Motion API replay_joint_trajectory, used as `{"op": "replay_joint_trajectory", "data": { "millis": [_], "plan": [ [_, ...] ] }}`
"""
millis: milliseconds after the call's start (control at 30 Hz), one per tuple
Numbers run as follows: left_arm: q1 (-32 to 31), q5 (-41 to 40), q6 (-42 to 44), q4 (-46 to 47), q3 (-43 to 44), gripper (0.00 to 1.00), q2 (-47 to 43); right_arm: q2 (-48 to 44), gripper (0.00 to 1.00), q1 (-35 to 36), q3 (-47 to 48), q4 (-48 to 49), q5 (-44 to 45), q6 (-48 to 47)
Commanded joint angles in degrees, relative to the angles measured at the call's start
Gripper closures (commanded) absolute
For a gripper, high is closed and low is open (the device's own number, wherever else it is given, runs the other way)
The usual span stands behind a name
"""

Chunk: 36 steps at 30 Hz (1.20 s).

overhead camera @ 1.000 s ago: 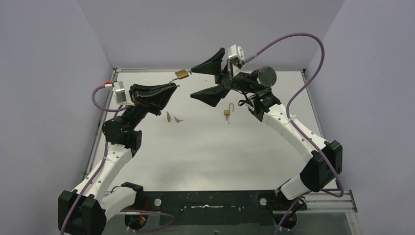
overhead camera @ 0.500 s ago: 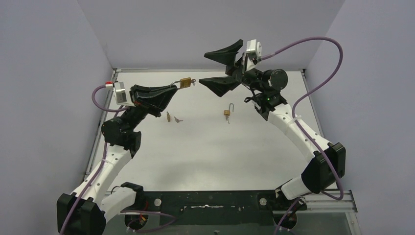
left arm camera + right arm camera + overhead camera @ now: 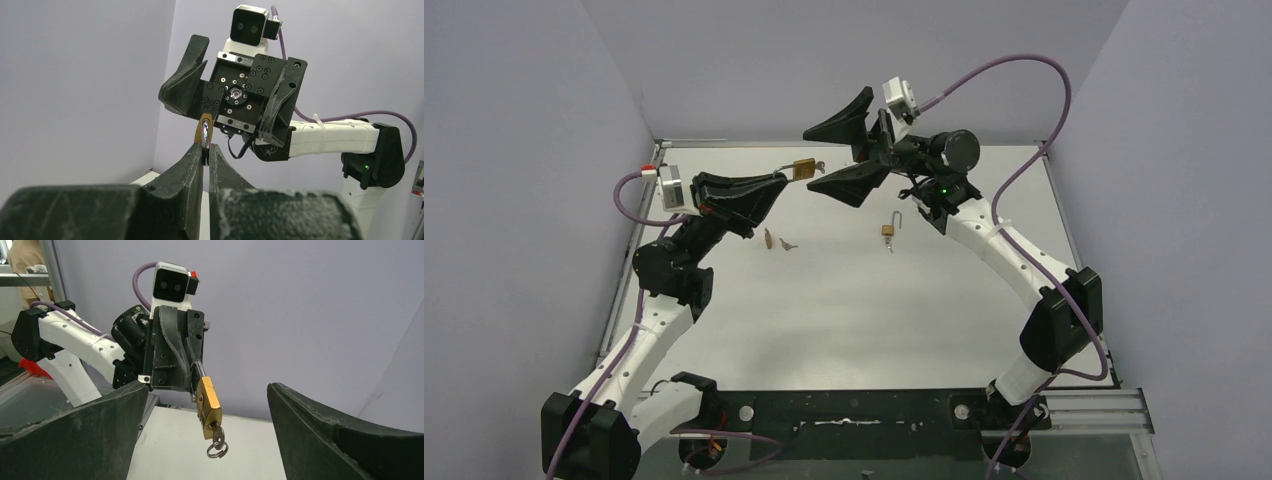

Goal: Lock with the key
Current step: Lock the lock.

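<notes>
A brass padlock (image 3: 802, 169) hangs in the air over the far part of the table, and my left gripper (image 3: 780, 178) is shut on its shackle. In the right wrist view the padlock (image 3: 209, 405) tilts down with a key (image 3: 215, 434) in its keyhole and a ring hanging below. My right gripper (image 3: 808, 162) stands open, one finger on each side of the key end, touching nothing. The left wrist view shows the padlock (image 3: 204, 131) edge-on above my closed fingertips (image 3: 200, 148), with the right gripper's palm (image 3: 235, 95) facing it.
A second small padlock (image 3: 890, 228) with its shackle open lies on the white table (image 3: 854, 300). A small brown piece with a key (image 3: 776, 241) lies to its left. Grey walls close in the table at back and sides.
My right gripper moved a little right, then back left, and now straddles the key end of the padlock. The left arm and the padlock held still.
</notes>
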Motion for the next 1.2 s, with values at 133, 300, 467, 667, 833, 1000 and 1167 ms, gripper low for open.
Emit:
{"op": "replay_joint_trajectory", "data": {
  "millis": [133, 300, 467, 667, 833, 1000, 1167],
  "plan": [
    [0.2, -0.7, -0.2, 3.6, 2.5, 1.00, -0.3, 0.7, 0.06, 0.9, 3.7, -4.4, 0.1, -5.3],
    [0.2, -0.7, -0.7, 5.0, 2.2, 1.00, 0.3, 1.8, 0.07, 0.9, 4.3, -4.7, -0.5, -4.5],
    [0.2, -0.9, -0.6, 5.4, 2.1, 1.00, 0.3, 2.7, 0.14, 0.9, 4.9, -5.4, -1.4, -3.7],
    [0.3, -0.8, -0.5, 5.6, 1.9, 1.00, 0.3, 3.1, 0.23, 0.9, 5.3, -5.5, -2.0, -3.1],
    [0.5, -0.8, -0.4, 5.7, 1.7, 1.00, 0.2, 3.0, 0.24, 0.8, 5.1, -5.2, -2.6, -2.7],
    [1.0, -0.9, -0.4, 5.6, 1.5, 1.00, 0.2, 3.2, 0.32, 0.8, 5.3, -3.7, -3.0, -1.2],
    [1.0, -0.8, -0.2, 5.7, 1.3, 1.00, 0.3, 3.8, 0.34, 0.6, 5.3, -0.5, -3.4, 1.7]
  ]
}}
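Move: My left hand keeps hold of the lock by its shackle; the lock's body is about 4 cm to the right of that hand's fingertips and some 1 cm ahead and above. From my wide-open right hand, the body lies around 3 cm lower, roughly 1 cm ahead and 1 cm to the left. The key hangs in its near end, about 1 cm ahead, 2 cm right and 3 cm down; my left fingertips are some 5 cm left, level fore and aft, and 4 cm below. I lower my right hand about 3 cm towards the lock, easing it nearly 2 cm left and a bit over 1 cm forward, so that its fingers come to straddle the body, and tip their ends down some 5 degrees. Then I all but hold it there and keep narrowing the fingers, from wide open to about two thirds, without a visible grip yet. My left hand stays put, still pinching the shackle. ##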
